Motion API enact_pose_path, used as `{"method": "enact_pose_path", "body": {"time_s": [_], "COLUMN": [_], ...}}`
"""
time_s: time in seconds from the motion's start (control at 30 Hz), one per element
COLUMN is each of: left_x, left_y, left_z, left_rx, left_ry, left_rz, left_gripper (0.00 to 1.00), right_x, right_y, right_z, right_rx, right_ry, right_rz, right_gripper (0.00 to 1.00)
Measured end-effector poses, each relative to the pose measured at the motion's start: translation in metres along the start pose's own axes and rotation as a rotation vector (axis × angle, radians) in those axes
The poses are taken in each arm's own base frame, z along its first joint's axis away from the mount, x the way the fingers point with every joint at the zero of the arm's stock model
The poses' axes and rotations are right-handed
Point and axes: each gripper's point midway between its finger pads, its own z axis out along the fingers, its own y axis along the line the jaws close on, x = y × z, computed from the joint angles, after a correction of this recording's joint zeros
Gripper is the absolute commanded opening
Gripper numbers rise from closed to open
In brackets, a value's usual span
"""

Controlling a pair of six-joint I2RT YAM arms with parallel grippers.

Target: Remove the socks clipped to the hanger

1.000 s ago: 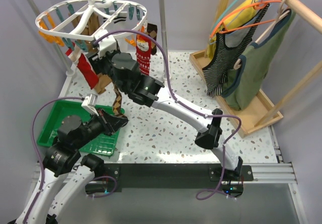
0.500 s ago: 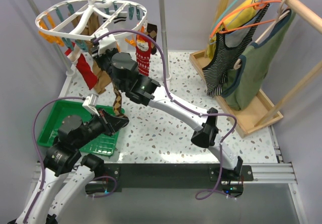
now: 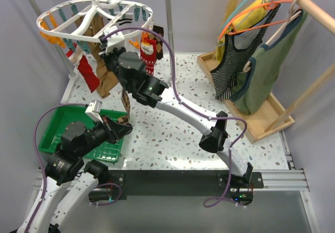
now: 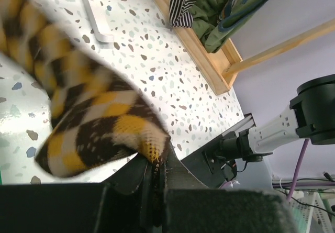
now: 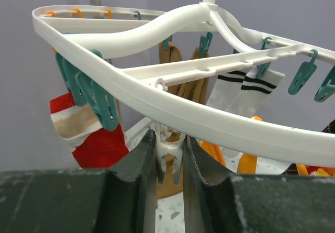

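The white oval hanger (image 3: pixel 48 28) hangs at the back left, and its ring (image 5: pixel 220 125) fills the right wrist view. My right gripper (image 3: pixel 108 51) (image 5: pixel 169 141) is raised under the ring, its jaws pressed on both sides of a white clip (image 5: pixel 170 159). The brown-and-black argyle sock (image 3: pixel 124 101) (image 4: pixel 89 123) stretches down to my left gripper (image 3: pixel 123 129) (image 4: pixel 157 165), which is shut on its end. Still clipped are a red sock (image 3: pixel 86 75) (image 5: pixel 94 141), a second red sock (image 3: pixel 148 54), white black-striped socks (image 5: pixel 246 94) and a tan sock (image 3: pixel 107 80) (image 5: pixel 191 89).
A green tray (image 3: pixel 55 124) lies on the table at the near left. A white stand pole (image 3: pixel 169 39) rises beside the hanger. At the right, a wooden rack (image 3: pixel 264 119) carries a striped tank top (image 3: pixel 233 68) and a green garment (image 3: pixel 267 70).
My right gripper has shifted slightly at the hanger's ring and its jaws have closed in on the white clip. The left gripper stays shut on the argyle sock, barely moved.
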Motion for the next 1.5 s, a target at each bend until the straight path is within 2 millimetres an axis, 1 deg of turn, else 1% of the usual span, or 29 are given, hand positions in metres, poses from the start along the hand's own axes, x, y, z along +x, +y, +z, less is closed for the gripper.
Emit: {"method": "enact_pose_path", "body": {"time_s": [0.17, 0.27, 0.37, 0.43, 0.5, 0.57, 0.63, 0.7, 0.8, 0.87, 1.0, 1.03, 1.07, 1.1, 1.13, 1.17, 1.2, 1.23, 1.27, 1.33, 1.47, 1.5], "left_x": [0.005, 0.006, 0.004, 0.000, -0.008, -0.021, -0.035, -0.048, -0.069, -0.079, -0.084, -0.084, -0.084, -0.084, -0.084, -0.083, -0.080, -0.077, -0.074, -0.070, -0.070, -0.071], "left_y": [0.009, 0.020, 0.033, 0.038, 0.042, 0.045, 0.048, 0.051, 0.058, 0.065, 0.079, 0.080, 0.081, 0.081, 0.081, 0.082, 0.084, 0.086, 0.089, 0.093, 0.094, 0.092], "left_z": [-0.002, -0.006, -0.010, -0.012, -0.013, -0.012, -0.011, -0.015, -0.027, -0.037, -0.055, -0.059, -0.063, -0.066, -0.068, -0.068, -0.069, -0.068, -0.067, -0.065, -0.061, -0.059], "left_rx": [-0.036, -0.100, -0.175, -0.222, -0.290, -0.358, -0.414, -0.470, -0.571, -0.641, -0.738, -0.749, -0.751, -0.749, -0.746, -0.742, -0.743, -0.747, -0.755, -0.765, -0.772, -0.764], "left_ry": [0.007, -0.014, -0.043, -0.055, -0.057, -0.066, -0.091, -0.125, -0.194, -0.228, -0.272, -0.279, -0.289, -0.298, -0.301, -0.303, -0.298, -0.291, -0.281, -0.262, -0.245, -0.241], "left_rz": [-0.015, -0.054, -0.090, -0.100, -0.107, -0.107, -0.103, -0.096, -0.072, -0.053, -0.031, -0.024, -0.021, -0.016, -0.010, -0.005, 0.001, 0.001, 0.004, 0.011, 0.016, 0.020], "left_gripper": [0.00, 0.00, 0.00, 0.00, 0.00, 0.00, 0.00, 0.00, 0.00, 0.00, 0.00, 0.12, 0.23, 0.33, 0.55, 0.65, 0.73, 0.94, 1.00, 1.00, 1.00, 0.98], "right_x": [0.001, 0.004, 0.012, 0.020, 0.026, 0.031, 0.033, 0.035, 0.034, 0.031, 0.022, 0.020, 0.018, 0.018, 0.017, 0.018, 0.018, 0.020, 0.022, 0.028, 0.045, 0.052], "right_y": [0.001, 0.002, 0.005, 0.005, 0.006, 0.008, 0.009, 0.009, 0.008, 0.007, 0.003, 0.002, 0.002, 0.002, 0.002, 0.002, 0.002, 0.004, 0.005, 0.007, 0.011, 0.012], "right_z": [0.000, -0.001, -0.002, -0.003, -0.004, -0.006, -0.007, -0.008, -0.011, -0.013, -0.017, -0.018, -0.018, -0.019, -0.020, -0.020, -0.020, -0.021, -0.021, -0.023, -0.028, -0.031], "right_rx": [0.000, -0.006, -0.014, -0.017, -0.021, -0.029, -0.035, -0.039, -0.040, -0.040, -0.040, -0.040, -0.042, -0.043, -0.045, -0.047, -0.049, -0.053, -0.060, -0.069, -0.091, -0.096], "right_ry": [0.004, 0.014, 0.037, 0.061, 0.081, 0.101, 0.111, 0.121, 0.129, 0.128, 0.122, 0.121, 0.120, 0.120, 0.121, 0.123, 0.124, 0.129, 0.135, 0.158, 0.215, 0.237], "right_rz": [0.017, 0.031, 0.039, 0.044, 0.045, 0.043, 0.044, 0.044, 0.048, 0.051, 0.055, 0.057, 0.059, 0.061, 0.063, 0.064, 0.067, 0.072, 0.075, 0.076, 0.074, 0.072], "right_gripper": [0.00, 0.00, 0.00, 0.00, 0.00, 0.00, 0.00, 0.00, 0.00, 0.00, 0.00, 0.02, 0.12, 0.18, 0.24, 0.32, 0.36, 0.40, 0.47, 0.53, 0.70, 0.71]}}
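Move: The left hand grips the end of the brown-and-yellow checked sock. The green tray it goes to has its middle about 21 cm to its left, 7 cm ahead and some 20 cm below. The right hand has the white clip between its fingertips, the hanger rim about 4 cm straight above. From the right hand, the red sock hangs level with it, about 9 cm left and 9 cm lower; the brown socks are some 10 cm ahead, 4 cm left and 10 cm lower. Still pinching the checked sock, the left hand sinks about 2 cm, then swings some 13 cm left over the tray, rising and reaching forward a few centimetres. It turns about 40 degrees counter-clockwise, left side rolling up, then opens wide and lets go. The right hand keeps its pinch on the white clip as it goes down about 3 cm and partly back up, then opens and drops away below the hanger, drawing back slightly. ##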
